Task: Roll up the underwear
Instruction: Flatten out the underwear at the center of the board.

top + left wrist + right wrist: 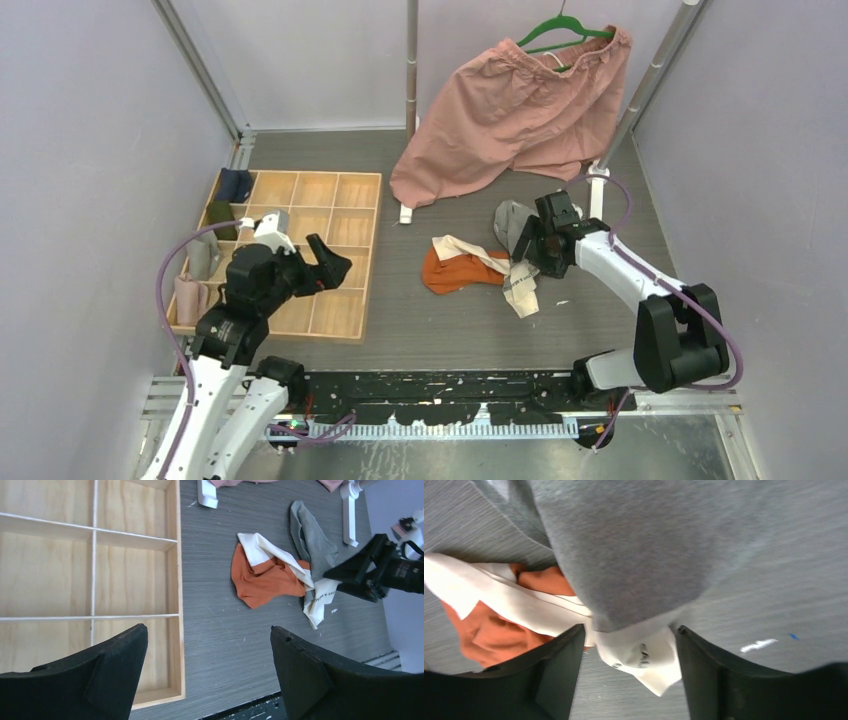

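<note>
Crumpled on the dark table lies the rust-orange underwear (460, 272) (265, 582) (489, 632), with cream trim. The grey underwear (510, 222) (312, 537) (639, 545) lies beside it and overlaps its right edge. Its cream waistband (522, 290) (639, 650) points toward the near edge. My right gripper (528, 250) (630, 628) is low over this waistband, open, one finger on each side of it with small gaps. My left gripper (328, 265) (207, 630) hovers wide open over the right edge of the wooden tray, holding nothing.
A wooden divided tray (300, 173) sits at the left with rolled garments (200, 258) in its leftmost cells. Big pink shorts (510, 110) hang from a green hanger (560, 30) at the back, draping onto the table. A metal pole (411, 60) stands beside them.
</note>
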You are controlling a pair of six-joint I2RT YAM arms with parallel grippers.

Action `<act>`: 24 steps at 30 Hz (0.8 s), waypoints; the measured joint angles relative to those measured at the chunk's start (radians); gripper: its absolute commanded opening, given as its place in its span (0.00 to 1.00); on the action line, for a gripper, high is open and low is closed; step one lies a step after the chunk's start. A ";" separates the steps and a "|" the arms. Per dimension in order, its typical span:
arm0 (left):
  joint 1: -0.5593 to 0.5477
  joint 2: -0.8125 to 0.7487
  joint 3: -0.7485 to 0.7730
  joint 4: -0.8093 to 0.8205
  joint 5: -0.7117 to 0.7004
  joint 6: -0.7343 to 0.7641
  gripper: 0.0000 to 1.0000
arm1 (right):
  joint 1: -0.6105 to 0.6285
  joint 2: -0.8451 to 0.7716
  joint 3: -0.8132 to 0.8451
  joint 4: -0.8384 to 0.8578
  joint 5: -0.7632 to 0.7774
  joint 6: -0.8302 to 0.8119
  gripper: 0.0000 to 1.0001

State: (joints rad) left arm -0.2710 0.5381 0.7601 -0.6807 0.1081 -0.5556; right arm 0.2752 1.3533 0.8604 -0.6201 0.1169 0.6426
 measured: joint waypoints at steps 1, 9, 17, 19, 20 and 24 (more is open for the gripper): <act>-0.011 0.008 -0.002 0.006 0.002 -0.010 0.93 | -0.004 0.015 -0.004 0.024 -0.029 0.004 0.61; -0.243 0.140 -0.018 0.111 -0.088 -0.048 0.94 | -0.038 0.073 -0.009 0.137 -0.126 0.034 0.01; -0.478 0.382 -0.023 0.274 -0.233 -0.066 0.94 | -0.103 -0.177 0.033 0.042 0.073 0.032 0.01; -0.503 0.455 -0.022 0.323 -0.256 -0.066 0.95 | -0.130 -0.248 0.077 0.021 0.133 0.024 0.01; -0.512 0.490 -0.018 0.343 -0.266 -0.066 0.94 | -0.153 -0.273 0.106 0.012 0.158 0.018 0.01; -0.546 0.661 0.046 0.402 -0.303 -0.055 0.96 | -0.274 -0.286 0.200 -0.010 0.230 0.000 0.01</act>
State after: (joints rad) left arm -0.8165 1.1992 0.8059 -0.2790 -0.1947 -0.6102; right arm 0.0013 1.0672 1.0603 -0.6304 0.3473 0.6422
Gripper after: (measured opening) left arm 0.947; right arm 0.053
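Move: The grey underwear's middle lies about 2 cm ahead, 2 cm left and 3 cm below the open right hand. At the same height, the orange underwear is some 12 cm left of that hand and level with it, partly under the grey one; the white rack foot is about 12 cm ahead and 11 right. From the left hand, the orange underwear lies 23 cm right, 7 ahead and 19 below; the wooden tray's middle is roughly 10 left, 8 ahead, 18 below. The grey underwear is pinched near its cream waistband: the right hand slips about 2 cm left, forward and slightly down, shuts its fingers, then lifts about 17 cm while carrying it right towards the rack foot, tipping up nearly 30 degrees and turning clockwise. Meanwhile the wide-open left hand swings about 15 cm right over the tray's edge, sinking and reaching a little forward towards the orange underwear, without touching it. ##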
